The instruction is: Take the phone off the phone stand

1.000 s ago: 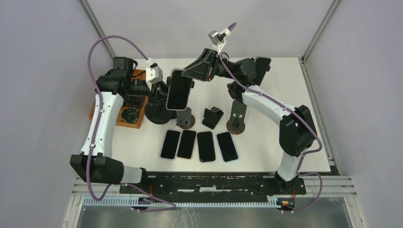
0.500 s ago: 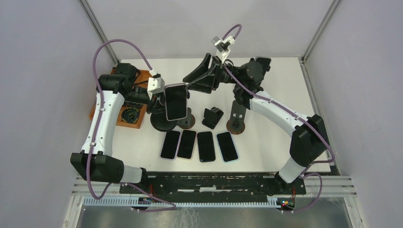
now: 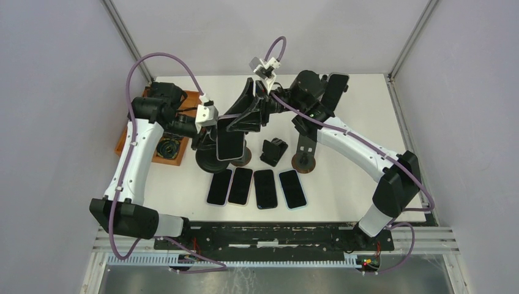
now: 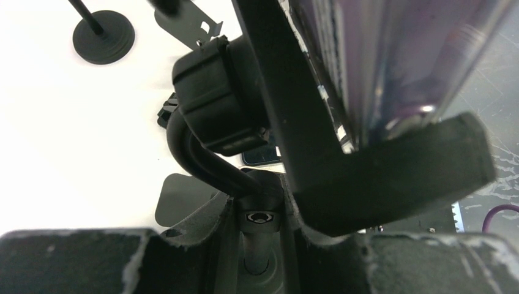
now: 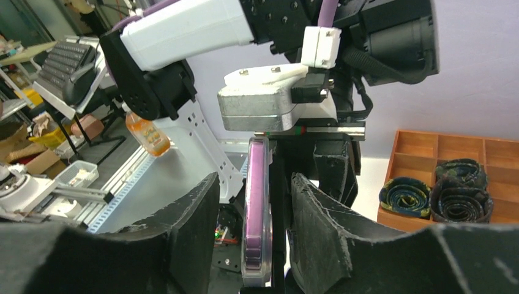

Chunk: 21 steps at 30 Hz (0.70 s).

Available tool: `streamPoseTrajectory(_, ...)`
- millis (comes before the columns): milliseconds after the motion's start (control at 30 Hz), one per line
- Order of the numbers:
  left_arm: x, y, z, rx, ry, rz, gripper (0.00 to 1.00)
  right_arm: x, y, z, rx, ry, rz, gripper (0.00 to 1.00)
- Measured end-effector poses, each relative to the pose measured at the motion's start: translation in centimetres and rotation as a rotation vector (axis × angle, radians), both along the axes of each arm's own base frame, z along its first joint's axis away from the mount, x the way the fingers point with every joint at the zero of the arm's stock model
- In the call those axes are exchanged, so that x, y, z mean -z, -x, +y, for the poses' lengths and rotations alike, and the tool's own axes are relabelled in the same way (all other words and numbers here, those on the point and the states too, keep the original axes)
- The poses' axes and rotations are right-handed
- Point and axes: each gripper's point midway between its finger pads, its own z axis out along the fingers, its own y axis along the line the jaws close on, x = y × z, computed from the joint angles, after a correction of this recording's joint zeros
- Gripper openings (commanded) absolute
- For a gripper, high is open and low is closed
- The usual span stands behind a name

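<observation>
The phone [image 3: 230,146], dark-screened with a purple edge, sits upright in the black phone stand [image 3: 211,160] at the table's left middle. My left gripper [image 3: 205,136] is shut on the stand's stem. In the left wrist view its fingers [image 4: 183,245] clamp that stem [image 4: 260,223] below the ball joint, with the cradle [image 4: 392,177] and phone [image 4: 379,55] above. My right gripper [image 3: 240,122] straddles the phone's top edge. In the right wrist view the gripper [image 5: 254,233] is open, and the phone [image 5: 256,202] stands edge-on between the pads with a gap on each side.
Several phones [image 3: 257,187] lie in a row in front of the stand. Other stands [image 3: 273,151] [image 3: 304,156] are to the right. A wooden tray [image 3: 182,96] with rolled items [image 5: 456,187] sits at the far left, behind the left arm.
The left arm has brought the stand and phone nearer and more upright. The right gripper followed leftward and down, and its jaws now stand wider around the phone's top.
</observation>
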Motion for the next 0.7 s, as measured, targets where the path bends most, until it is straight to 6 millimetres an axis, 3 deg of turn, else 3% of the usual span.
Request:
streamPoseTrajectory(200,0.2,0.1,-0.1,0.006,-0.012,0.0,0.02,1.1,0.5,0.1,-0.028,0.034,-0.021,0.19)
streamPoseTrajectory(400,0.3,0.4,-0.3,0.017,-0.02,-0.001,0.02,0.9,0.5,0.0,-0.031,0.032,-0.006,0.02)
streamPoseTrajectory(700,0.7,1.5,-0.4,0.041,-0.011,-0.054,0.02,0.6,0.4,-0.7,-0.048,-0.004,0.109,0.0)
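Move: The phone, still clamped in its raised stand, has its upper part between the right hand's open fingers, its middle about 4 cm back, 2 left and 3 below. The stand's round base hangs about 9 cm left, 1 back and 20 below; an empty wooden-based stand is roughly 1 cm left, 11 ahead and 38 below. From the left hand, shut on the stand's stem, the phone's middle is some 10 cm up, 5 right and 3 back. Pinching the phone by its upper part across its thickness, the right fingers close after the hand sinks about 1 cm; it then stays almost in place, keeping the grip while its wrist begins to turn back the other way, under 10 degrees. The left hand keeps hold of the stem and draws back about 1.5 cm, dipping slightly. ##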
